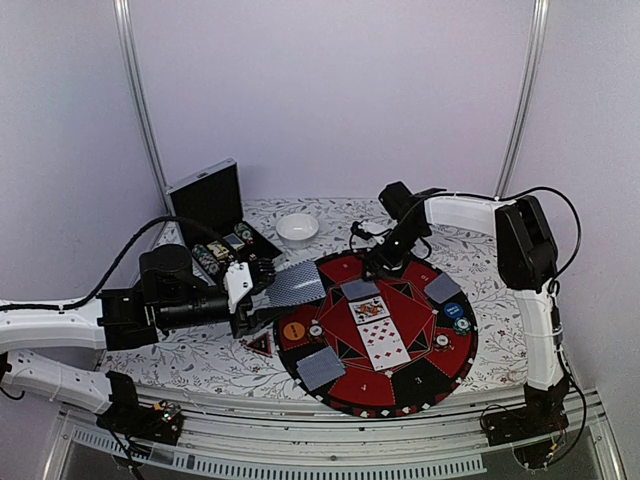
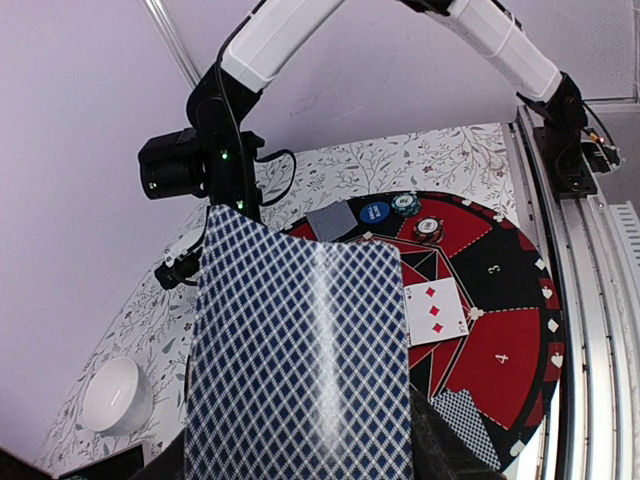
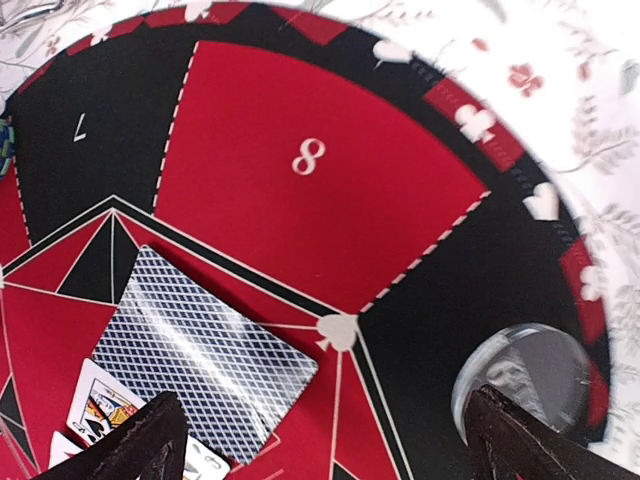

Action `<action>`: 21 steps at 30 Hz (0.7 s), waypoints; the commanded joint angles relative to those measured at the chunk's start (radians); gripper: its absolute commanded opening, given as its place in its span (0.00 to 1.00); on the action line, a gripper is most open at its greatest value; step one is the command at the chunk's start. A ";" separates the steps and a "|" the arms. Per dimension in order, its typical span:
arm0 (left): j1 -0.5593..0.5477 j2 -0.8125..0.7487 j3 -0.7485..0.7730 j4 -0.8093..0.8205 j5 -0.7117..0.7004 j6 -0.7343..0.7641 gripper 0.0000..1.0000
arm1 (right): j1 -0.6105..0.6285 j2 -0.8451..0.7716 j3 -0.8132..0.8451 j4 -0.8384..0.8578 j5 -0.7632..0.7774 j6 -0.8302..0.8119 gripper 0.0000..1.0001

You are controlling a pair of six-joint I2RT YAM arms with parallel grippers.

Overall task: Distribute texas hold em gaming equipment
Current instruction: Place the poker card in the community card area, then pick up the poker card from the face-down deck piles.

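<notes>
My left gripper (image 1: 262,290) is shut on a stack of playing cards (image 2: 300,370), whose blue-checked back fills the left wrist view and hides the jaws. It hovers at the left edge of the round red-and-black mat (image 1: 415,385). My right gripper (image 3: 325,445) hangs open low over the mat's far edge, nothing between its fingers. A blurred grey-white poker chip (image 3: 525,375) lies by its right fingertip (image 3: 520,440), and a face-down card (image 3: 200,350) lies by the left one. Face-up cards (image 1: 378,330) lie at the mat's centre, with the orange button (image 1: 293,330) on the left and the blue button (image 1: 453,310) on the right.
More face-down cards (image 1: 320,367) (image 1: 443,287) and striped chips (image 1: 461,325) (image 1: 441,341) lie around the mat. The open black-lined case (image 1: 212,205) with chips stands at the back left, a white bowl (image 1: 297,228) beside it. A small triangular piece (image 1: 260,345) lies off the mat's left.
</notes>
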 commanded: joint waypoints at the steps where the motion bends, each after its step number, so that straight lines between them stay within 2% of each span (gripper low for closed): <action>1: -0.012 0.002 0.001 0.026 0.008 0.010 0.52 | 0.049 -0.129 0.011 0.025 0.211 -0.002 0.99; 4: -0.011 0.001 0.001 0.026 0.009 0.010 0.52 | 0.064 -0.220 0.009 0.049 0.259 0.013 0.99; 8: -0.012 -0.001 0.001 0.028 0.007 0.011 0.52 | 0.097 -0.380 -0.032 0.132 0.156 0.034 0.99; 10: -0.011 -0.001 0.000 0.028 0.007 0.011 0.52 | 0.115 -0.477 -0.065 0.186 0.027 0.044 0.99; 12: -0.011 0.000 0.001 0.028 0.005 0.011 0.52 | 0.122 -0.554 -0.126 0.271 -0.179 0.076 0.99; 15: -0.012 -0.003 0.000 0.029 -0.003 0.014 0.52 | 0.161 -0.668 -0.283 0.474 -0.328 0.161 0.99; 18: -0.011 -0.006 -0.002 0.034 -0.009 0.015 0.52 | 0.251 -0.746 -0.421 0.657 -0.373 0.208 0.99; 21: -0.013 -0.006 -0.003 0.036 -0.016 0.016 0.52 | 0.340 -0.735 -0.448 0.679 -0.315 0.232 0.99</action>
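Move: The deck of poker cards, still held in the left hand, lies about 15 cm left of the empty right hand, some 21 cm back and 19 cm higher. The face-down poker card just laid is about 4 cm back and 2 cm left, 4 cm below the right hand. The clear disc sits 2 cm ahead and 4 cm right of it, the queen card 9 cm straight back. From the left hand, the deck is 2 cm ahead and 3 cm right. Straight up at first, clear of the face-down card, the right hand sweeps fast to about 32 cm higher, then swings back some 16 cm and a little left, towards the deck. Along the way the wrist rolls and tilts about 55 degrees so the fingers turn from pointing down to pointing left, staying wide open and empty. The left hand keeps still, holding the deck. ##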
